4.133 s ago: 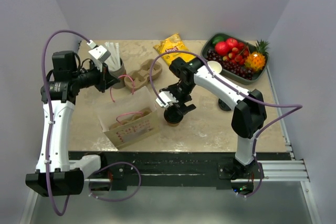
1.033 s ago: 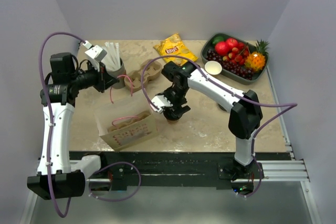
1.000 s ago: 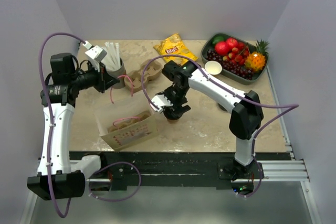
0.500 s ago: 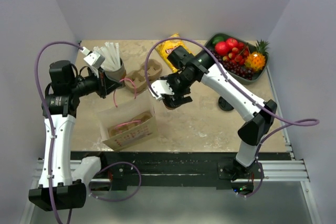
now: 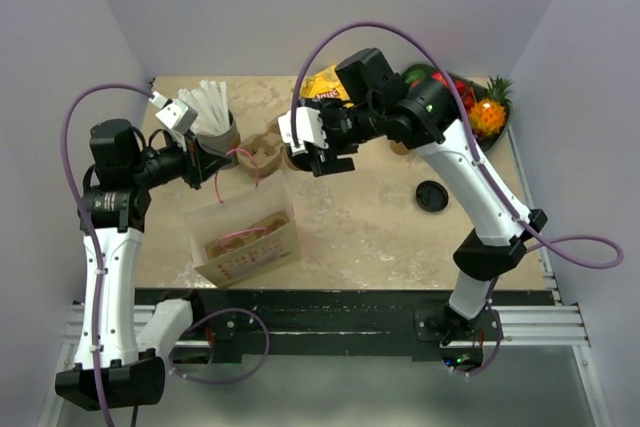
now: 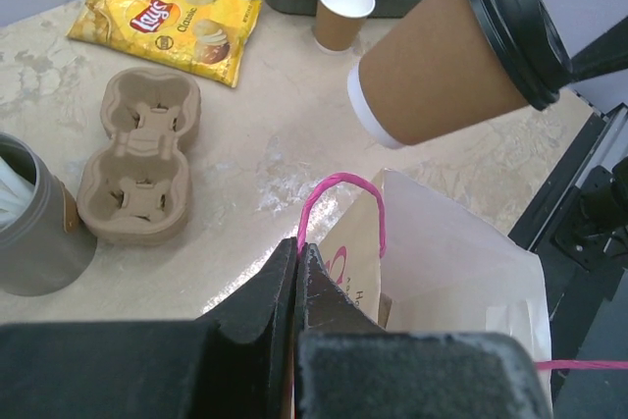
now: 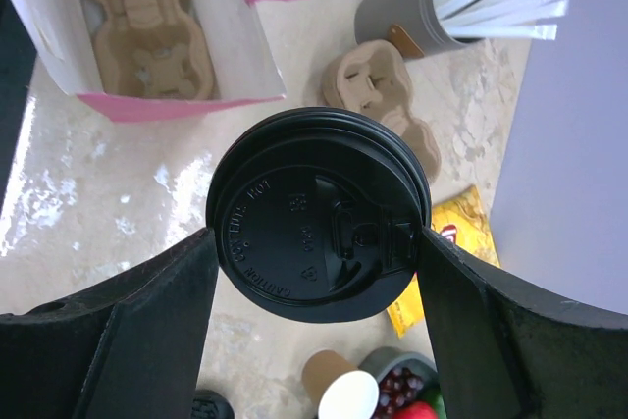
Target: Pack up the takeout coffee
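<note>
The takeout coffee [image 6: 442, 56], a tan cup with a black lid [image 7: 319, 213], hangs in the air, tilted, with my right gripper [image 7: 316, 233] shut on it around the lid. In the top view that gripper [image 5: 320, 147] is above the table, just right of the paper bag [image 5: 250, 252] and higher than its mouth. My left gripper [image 6: 297, 247] is shut on the bag's pink handle [image 6: 339, 193] and holds the mouth open. A cardboard carrier [image 7: 137, 22] lies inside the bag.
A second cardboard carrier [image 5: 275, 142] lies behind the bag, next to a grey cup of straws [image 5: 215, 122]. A chips bag [image 6: 167, 17], a lidless tan cup [image 6: 343, 9] and a fruit tray [image 5: 480, 112] are at the back. A loose black lid [image 5: 431, 195] lies to the right.
My right arm has lifted the coffee off the table and carried it up, back and left toward the bag. My left gripper has kept the handle and held the bag about as it was.
</note>
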`<state>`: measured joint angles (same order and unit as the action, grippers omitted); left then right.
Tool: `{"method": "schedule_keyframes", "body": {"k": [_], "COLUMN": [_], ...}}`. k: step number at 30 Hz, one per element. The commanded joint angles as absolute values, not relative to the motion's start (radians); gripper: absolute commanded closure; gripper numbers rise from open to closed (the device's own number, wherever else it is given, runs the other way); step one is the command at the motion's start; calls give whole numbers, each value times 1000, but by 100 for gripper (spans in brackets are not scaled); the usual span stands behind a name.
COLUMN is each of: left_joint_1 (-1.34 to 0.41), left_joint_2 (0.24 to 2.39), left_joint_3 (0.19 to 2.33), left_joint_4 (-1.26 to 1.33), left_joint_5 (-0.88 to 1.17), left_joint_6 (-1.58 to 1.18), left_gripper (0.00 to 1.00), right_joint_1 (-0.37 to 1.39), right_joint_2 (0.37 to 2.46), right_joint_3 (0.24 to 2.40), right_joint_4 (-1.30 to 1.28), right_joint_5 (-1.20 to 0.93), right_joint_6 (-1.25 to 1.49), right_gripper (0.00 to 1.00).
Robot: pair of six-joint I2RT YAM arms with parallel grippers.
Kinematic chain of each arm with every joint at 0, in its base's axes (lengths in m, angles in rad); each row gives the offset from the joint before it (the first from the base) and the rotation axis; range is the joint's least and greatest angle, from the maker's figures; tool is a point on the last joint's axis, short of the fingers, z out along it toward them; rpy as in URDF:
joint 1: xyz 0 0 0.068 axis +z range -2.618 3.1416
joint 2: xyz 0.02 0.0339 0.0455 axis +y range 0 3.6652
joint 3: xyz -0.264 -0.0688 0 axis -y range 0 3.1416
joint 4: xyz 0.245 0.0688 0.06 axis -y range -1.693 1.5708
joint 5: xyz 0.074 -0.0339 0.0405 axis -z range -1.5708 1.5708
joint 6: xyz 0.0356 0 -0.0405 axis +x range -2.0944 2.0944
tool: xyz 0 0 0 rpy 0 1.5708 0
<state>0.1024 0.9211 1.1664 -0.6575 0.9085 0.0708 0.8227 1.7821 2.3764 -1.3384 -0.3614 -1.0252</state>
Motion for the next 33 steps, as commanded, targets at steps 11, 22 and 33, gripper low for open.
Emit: {"method": "schedule_keyframes", "body": {"k": [11, 22, 33], "left_joint_1": [91, 94, 94], "left_joint_2": [831, 778, 716], "left_joint_3": [1198, 1216, 1151], "left_joint_4": [-561, -474, -451], "left_joint_5": [900, 965, 1063], "left_joint_6": [14, -221, -290], "left_gripper": [100, 100, 100], "right_joint_1": [968, 1166, 1250], "right_joint_2": [1664, 1652, 1648], "right_joint_3": [2418, 2332, 2203], "right_joint_4": [-1197, -1157, -1138], "right_joint_5": [-393, -322, -167], "right_joint_6": [-770, -690, -710], "right_gripper": [100, 100, 100]}}
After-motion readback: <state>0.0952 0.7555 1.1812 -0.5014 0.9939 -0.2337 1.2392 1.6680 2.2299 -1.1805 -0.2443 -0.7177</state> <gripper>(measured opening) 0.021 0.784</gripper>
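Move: The left hand grips the bag's far handle; the bag mouth lies about 13 cm below it, some 6 back and 3 to its right. For the right hand, holding the lidded coffee cup, that mouth is roughly 11 cm left, 7 back and 17 below. The held cup is some 12 cm right of the left hand, 1 ahead and 1 higher. On the table about 29 cm below the left hand, the spare cup carrier sits 17 ahead and 7 right, the straw cup 18 ahead and 5 left. Back and to its left, the right hand swings the lidded cup towards the bag mouth, some 14 cm back and 7 left, arching up about 7 cm and then sinking most of that again, its grip unchanged. The left hand keeps its shut fingers on the handle and draws it up about 7 cm and back 5, rolling its left side down roughly 10 degrees. ##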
